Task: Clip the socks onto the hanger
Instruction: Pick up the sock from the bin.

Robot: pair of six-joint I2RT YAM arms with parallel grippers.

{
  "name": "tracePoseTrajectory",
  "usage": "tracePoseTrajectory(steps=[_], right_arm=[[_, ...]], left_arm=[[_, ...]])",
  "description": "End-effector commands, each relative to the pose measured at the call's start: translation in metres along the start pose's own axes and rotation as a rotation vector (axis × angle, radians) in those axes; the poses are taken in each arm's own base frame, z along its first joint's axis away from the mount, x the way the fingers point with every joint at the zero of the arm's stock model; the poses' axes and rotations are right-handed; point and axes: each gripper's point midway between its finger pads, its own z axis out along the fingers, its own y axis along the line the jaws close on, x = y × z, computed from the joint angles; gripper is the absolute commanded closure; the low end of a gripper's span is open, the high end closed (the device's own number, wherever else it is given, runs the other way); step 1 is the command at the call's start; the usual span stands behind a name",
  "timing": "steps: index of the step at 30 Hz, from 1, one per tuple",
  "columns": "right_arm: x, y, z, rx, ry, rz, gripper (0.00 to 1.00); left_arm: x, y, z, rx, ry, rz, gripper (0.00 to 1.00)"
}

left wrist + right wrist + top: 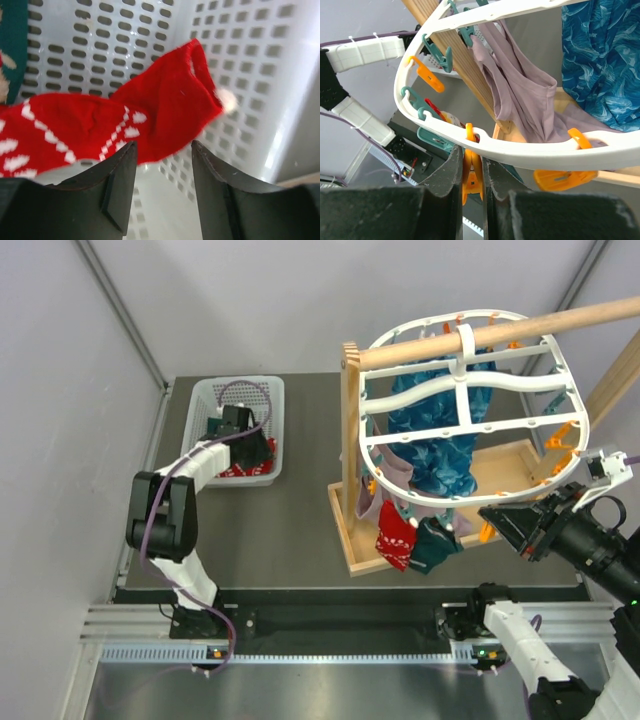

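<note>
The white oval hanger [460, 390] hangs from a wooden rod, with a red sock [394, 536] and a dark green sock [434, 544] clipped at its near edge. My right gripper [472, 159] is shut on an orange clip [472, 172] under the hanger's rim [520, 145]; it also shows in the top view [512, 527]. My left gripper [164, 150] is open inside the white perforated basket [222, 400], just above a red sock with white pattern [150, 115]. A green sock [12, 45] lies at the far left of the left wrist view.
A teal-blue patterned cloth [440, 440] and a mauve-grey cloth [520, 90] hang from the hanger. The wooden stand's post [350, 430] and tray [520, 455] sit under it. More orange and teal clips [427, 75] line the rim.
</note>
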Motion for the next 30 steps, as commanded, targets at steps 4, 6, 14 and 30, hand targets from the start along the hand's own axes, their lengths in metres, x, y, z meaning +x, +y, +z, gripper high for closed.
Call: tracePoseTrajectory(steps=[4,6,14,30], right_arm=[[0.026,-0.002,-0.001,-0.010,0.115,0.035,1.00],[0.027,-0.002,0.000,-0.014,0.117,0.037,1.00],[0.029,-0.002,0.000,-0.018,0.121,0.042,1.00],[0.016,-0.007,0.013,-0.014,0.145,0.039,1.00]], left_arm=[[-0.029,-0.016,0.025,0.033,-0.060,-0.009,0.53],[-0.036,-0.016,0.031,0.022,-0.072,-0.006,0.67],[-0.103,-0.030,-0.019,-0.042,-0.231,0.071,1.00],[-0.058,-0.139,-0.315,0.780,-0.438,0.121,1.00]])
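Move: The red sock lies in the bin just under the left hand: its middle is about 4 cm to the left, level fore and aft and some 4 cm down, with its right end bunched up ahead of the open fingers. The Santa sock is roughly 10 cm left and 4 cm farther out, also 4 cm down; the bin's middle lies about 7 cm left and 6 cm ahead, 3 cm below. From the right hand the red sock is some 33 cm ahead, 48 cm left and 40 cm below. Forward and slightly down, the left hand slides about 3 cm onto the bunched right end of the red sock and its half-open fingers shut, pinching it. It then climbs steeply, some 35 cm, still going forward at first and then swinging about 15 cm back towards the base, while the wrist tilts up by around 45 degrees and the grip is kept. ##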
